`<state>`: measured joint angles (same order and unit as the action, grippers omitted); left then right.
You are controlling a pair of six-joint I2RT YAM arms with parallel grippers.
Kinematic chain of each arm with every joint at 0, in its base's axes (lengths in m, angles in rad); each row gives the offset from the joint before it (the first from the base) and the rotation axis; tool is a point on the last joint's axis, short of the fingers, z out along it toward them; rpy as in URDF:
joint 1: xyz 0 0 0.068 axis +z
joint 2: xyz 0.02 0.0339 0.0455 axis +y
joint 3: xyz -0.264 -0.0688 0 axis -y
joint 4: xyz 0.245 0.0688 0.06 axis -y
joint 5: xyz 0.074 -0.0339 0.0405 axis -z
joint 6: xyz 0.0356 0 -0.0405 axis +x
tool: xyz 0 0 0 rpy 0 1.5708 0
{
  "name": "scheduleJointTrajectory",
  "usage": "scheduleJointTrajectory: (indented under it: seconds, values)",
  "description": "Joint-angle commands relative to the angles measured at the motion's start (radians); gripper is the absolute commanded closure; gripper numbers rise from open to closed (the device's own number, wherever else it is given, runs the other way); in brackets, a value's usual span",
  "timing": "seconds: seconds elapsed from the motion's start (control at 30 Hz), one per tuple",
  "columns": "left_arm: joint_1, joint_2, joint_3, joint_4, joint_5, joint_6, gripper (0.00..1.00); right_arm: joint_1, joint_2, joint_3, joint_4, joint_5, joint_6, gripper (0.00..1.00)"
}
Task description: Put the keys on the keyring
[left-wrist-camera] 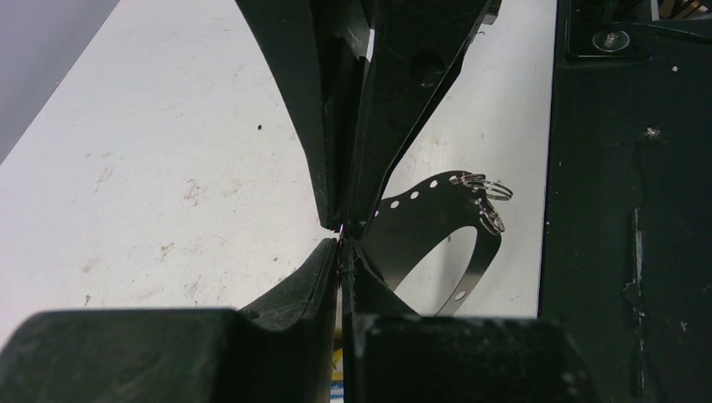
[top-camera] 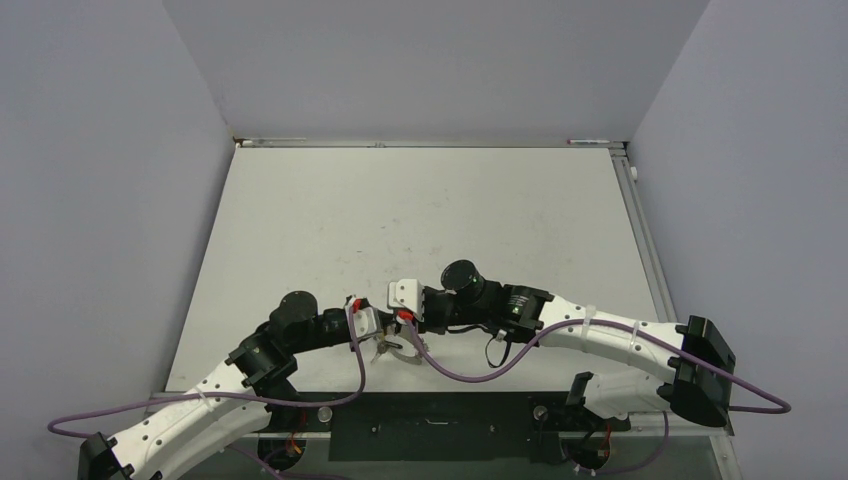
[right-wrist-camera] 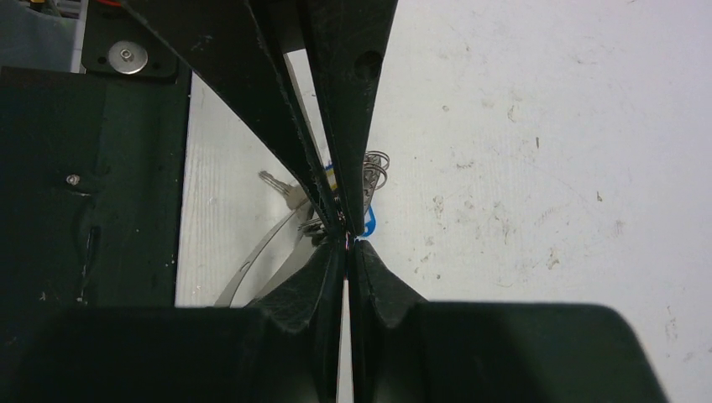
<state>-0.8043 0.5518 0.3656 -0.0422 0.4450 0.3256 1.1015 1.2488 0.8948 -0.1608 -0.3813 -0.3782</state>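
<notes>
My two grippers meet tip to tip raised over the near middle of the table point(top-camera: 420, 210). The left gripper point(top-camera: 378, 328) point(left-wrist-camera: 342, 245) is shut, and the keyring point(left-wrist-camera: 483, 252), a thin grey metal band with small holes, runs from its fingertips out to the right. The right gripper point(top-camera: 407, 320) point(right-wrist-camera: 348, 242) is shut against the same spot; what it pinches is hidden. Small split rings point(left-wrist-camera: 485, 189) hang on the band. A silver key blade point(right-wrist-camera: 281, 189) and a blue key head point(right-wrist-camera: 370, 223) show beside the fingertips. The keyring point(top-camera: 405, 355) hangs just below both grippers.
The black base plate point(top-camera: 440, 425) point(left-wrist-camera: 630, 210) point(right-wrist-camera: 84, 210) lines the near table edge right beside the keyring. Purple cables point(top-camera: 470, 375) loop under both arms. Grey walls enclose the table on the left, right and back.
</notes>
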Motion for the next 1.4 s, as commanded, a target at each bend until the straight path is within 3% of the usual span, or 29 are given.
scheduleJointTrajectory:
  seconds: [0.0, 0.23, 0.37, 0.43, 0.83, 1.2, 1.37]
  values:
    - [-0.008, -0.021, 0.053, 0.070, 0.066, -0.005, 1.00, -0.007, 0.001, 0.000, 0.035, 0.067, -0.021, 0.95]
    - [-0.008, -0.041, 0.043, 0.080, 0.037, -0.002, 0.98, -0.002, -0.021, -0.027, 0.074, 0.081, -0.024, 0.95]
    - [-0.007, -0.068, 0.032, 0.108, 0.008, -0.019, 0.64, -0.002, -0.055, -0.060, 0.124, 0.084, -0.023, 0.95]
    - [-0.006, -0.088, 0.022, 0.125, -0.008, -0.026, 0.55, -0.002, -0.071, -0.072, 0.147, 0.079, -0.020, 0.95]
    - [0.006, -0.104, 0.016, 0.183, 0.003, -0.080, 0.57, -0.003, -0.199, -0.164, 0.322, 0.059, 0.019, 0.95]
    - [0.014, -0.114, 0.006, 0.227, 0.006, -0.121, 0.57, -0.003, -0.220, -0.203, 0.390, 0.090, 0.034, 0.95]
    - [0.013, -0.116, 0.022, 0.245, -0.110, -0.218, 0.46, -0.003, -0.242, -0.234, 0.454, 0.125, 0.043, 0.95]
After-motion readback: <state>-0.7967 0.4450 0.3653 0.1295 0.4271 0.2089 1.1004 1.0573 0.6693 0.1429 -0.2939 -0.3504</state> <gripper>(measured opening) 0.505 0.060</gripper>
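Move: The keyring's metal plate is still gripped at its edge in the left fingers; its middle lies about 5 cm back, 1 cm right and 4 cm below the left hand. From the right hand, whose tips meet the left ones around a small key ring, the plate's middle is roughly 4 cm back, level sideways and 4 cm lower. The yellow tag hangs about 4 cm left of the right hand, level fore-and-aft, and 6 cm below it. Open the left gripper about halfway to let go of the plate, raising that hand some 6 cm and tilting its fingers up about 15 degrees. Keep the right fingers shut on the small ring: dip about 2 cm while easing a little to the right, then lift it about 5 cm, fingertips tilting up, to take the keyring over. ##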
